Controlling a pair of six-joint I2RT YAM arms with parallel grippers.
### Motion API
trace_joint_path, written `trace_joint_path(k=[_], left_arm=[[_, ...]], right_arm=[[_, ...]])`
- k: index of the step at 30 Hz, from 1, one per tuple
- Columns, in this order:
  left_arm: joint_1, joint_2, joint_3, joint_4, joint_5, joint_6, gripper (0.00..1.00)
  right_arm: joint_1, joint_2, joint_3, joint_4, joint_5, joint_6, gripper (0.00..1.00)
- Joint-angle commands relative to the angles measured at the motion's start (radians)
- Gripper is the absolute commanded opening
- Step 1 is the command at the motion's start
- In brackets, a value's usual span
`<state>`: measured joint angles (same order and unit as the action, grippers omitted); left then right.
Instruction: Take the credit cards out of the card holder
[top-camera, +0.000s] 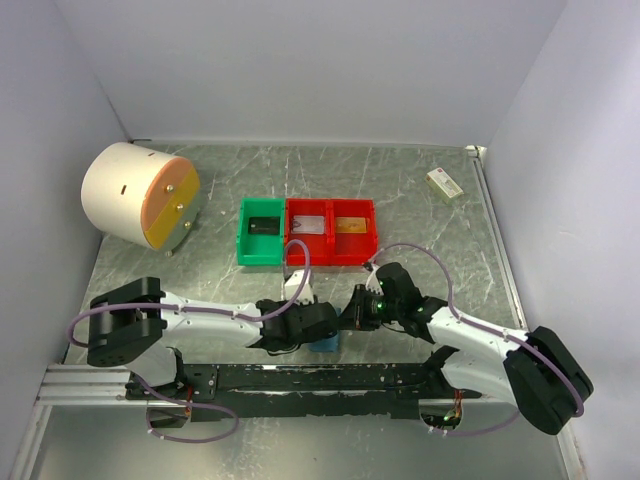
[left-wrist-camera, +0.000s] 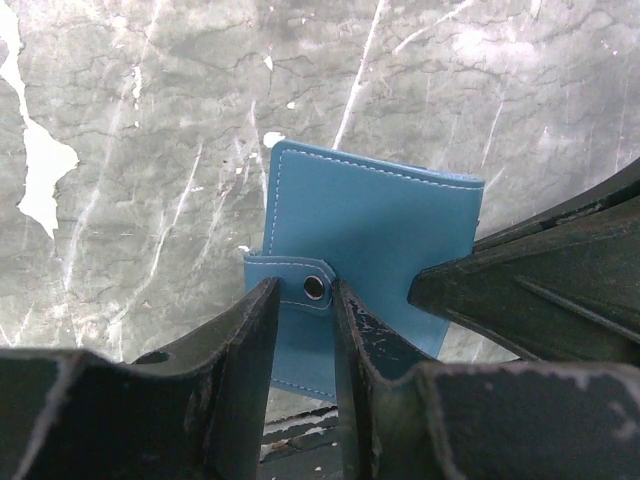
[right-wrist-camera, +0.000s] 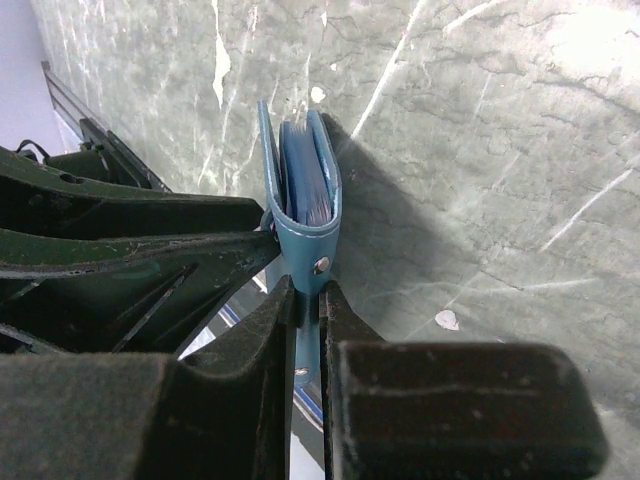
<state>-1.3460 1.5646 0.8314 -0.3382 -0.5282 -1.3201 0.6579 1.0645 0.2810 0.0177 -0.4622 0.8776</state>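
The blue card holder (top-camera: 325, 343) stands folded on edge between my two grippers near the table's front. In the right wrist view the card holder (right-wrist-camera: 326, 205) is seen end-on, and thin edges of the credit cards (right-wrist-camera: 304, 192) show inside its fold. My right gripper (right-wrist-camera: 308, 292) is shut on a thin blue flap just below the snap strap. In the left wrist view my left gripper (left-wrist-camera: 305, 292) stands narrowly open against the card holder's (left-wrist-camera: 385, 225) broad face, the snap strap between its fingers. My right gripper's finger (left-wrist-camera: 480, 290) covers the middle of the holder's right edge.
A green bin (top-camera: 262, 232) and a red two-part bin (top-camera: 331, 231) stand behind the grippers, with flat things inside. A white drum with an orange face (top-camera: 135, 195) lies at the back left. A small cream box (top-camera: 444, 183) sits at the back right. A black rail (top-camera: 250, 378) runs along the front edge.
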Motion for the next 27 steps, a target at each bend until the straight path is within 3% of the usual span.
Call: trace_joint_path(k=[1,7,13,16,23,27], left_arm=[[0.021,0.009,-0.023,-0.209,-0.092,-0.006,0.38],[0.022,-0.072,-0.087,-0.130,-0.080,0.005,0.39],[0.024,-0.122,-0.101,-0.176,-0.098,-0.015,0.39],[0.024,-0.109,-0.082,-0.130,-0.076,0.047,0.43],[0.025,-0.059,-0.069,-0.001,-0.007,0.107,0.63],[0.043,-0.115,-0.147,0.085,0.031,0.103,0.62]], right_arm=[[0.003,0.001,0.021,0.000,-0.043,-0.020,0.05],[0.002,0.047,0.029,0.016,-0.047,-0.031,0.05],[0.002,0.042,0.014,0.029,-0.050,-0.023,0.05],[0.003,0.054,0.008,0.050,-0.061,-0.014,0.05],[0.002,0.066,0.026,0.039,-0.060,-0.026,0.06],[0.001,0.066,0.016,0.056,-0.064,-0.014,0.06]])
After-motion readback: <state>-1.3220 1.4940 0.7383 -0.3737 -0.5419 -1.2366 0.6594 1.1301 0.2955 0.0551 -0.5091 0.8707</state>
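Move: The left fingertips already grip the holder's snap flap. The middle of the card holder lies about 2 cm to this hand's right, 1 cm ahead and 1 cm lower. Some 25 cm ahead, about 2 cm lower, are the green tray, roughly 15 cm to the left, and the middle red tray, about 3 cm left. The right hand already pinches the holder, whose middle is about 2 cm to its left and 1 cm ahead. Leftward, in a quick tug of about 6 cm that dips slightly at the end, the left hand pulls the snap flap away from the card holder, then opens its fingers plainly and eases back some 2 cm to the right towards the holder. The right hand keeps its pinch on the holder, giving under 1 cm to the left. ##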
